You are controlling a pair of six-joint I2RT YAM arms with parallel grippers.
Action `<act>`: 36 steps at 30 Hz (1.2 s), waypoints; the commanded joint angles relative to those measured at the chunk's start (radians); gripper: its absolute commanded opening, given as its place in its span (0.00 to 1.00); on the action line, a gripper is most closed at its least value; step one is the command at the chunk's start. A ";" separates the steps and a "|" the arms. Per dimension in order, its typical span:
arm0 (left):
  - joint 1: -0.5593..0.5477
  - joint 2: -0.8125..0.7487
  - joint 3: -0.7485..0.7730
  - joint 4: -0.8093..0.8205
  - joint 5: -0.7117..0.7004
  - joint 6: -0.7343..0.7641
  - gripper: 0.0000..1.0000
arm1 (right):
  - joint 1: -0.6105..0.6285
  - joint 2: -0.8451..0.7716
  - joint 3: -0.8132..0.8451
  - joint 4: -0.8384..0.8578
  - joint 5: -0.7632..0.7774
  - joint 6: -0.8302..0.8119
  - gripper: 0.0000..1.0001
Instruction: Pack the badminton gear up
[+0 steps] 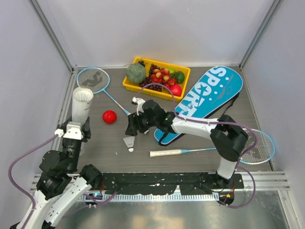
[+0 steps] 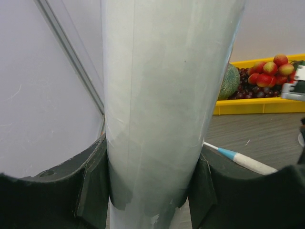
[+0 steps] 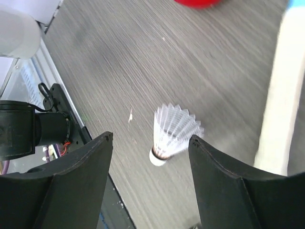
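Observation:
My left gripper point(image 1: 74, 132) is shut on the white tube point(image 1: 81, 106), holding it upright at the table's left; the tube point(image 2: 157, 95) fills the left wrist view between the pads of the left gripper point(image 2: 150, 167). My right gripper point(image 3: 150, 138) hangs open above a white shuttlecock point(image 3: 172, 132) lying on the table, which sits below the right gripper point(image 1: 132, 129) as the shuttlecock point(image 1: 129, 142). One blue-framed racket point(image 1: 93, 80) lies at the back left. A second racket point(image 1: 257, 148) lies at the right, its white handle point(image 1: 164, 153) pointing left. The blue SPORT bag point(image 1: 209, 95) lies at the back right.
A red ball point(image 1: 109, 116) rests between the tube and the right gripper. A yellow tray point(image 1: 132, 86) of fruit stands at the back centre. Grey walls close the table on three sides, and a metal rail runs along the near edge.

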 commanded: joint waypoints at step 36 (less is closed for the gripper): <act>0.003 0.056 0.001 -0.065 0.269 0.060 0.43 | -0.060 -0.016 0.214 -0.218 -0.295 -0.222 0.05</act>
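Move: The shuttlecock lies on the table about 3 cm back from the right hand, 2 cm to its left and some 8 cm below. The red ball is roughly 13 cm ahead and 12 cm left of that hand. The butt of one racket's white handle is about 4 cm ahead and 6 cm right, the other racket's white handle some 8 cm back and 16 cm right. From the left hand, which holds the tube, the shuttlecock is about 20 cm to the right, hardly farther out, and 29 cm below. The right hand swings about 4 cm left, then sinks some 6 cm while coming back and to the right onto the shuttlecock, turning some 25 degrees counter-clockwise, and its half-open fingers shut to pinch the shuttlecock near the cork before it climbs about 3 cm. The left hand keeps its grip on the upright tube, easing slightly back and up before swinging right and down towards the shuttlecock, rolling the tube's mouth over to the right. ##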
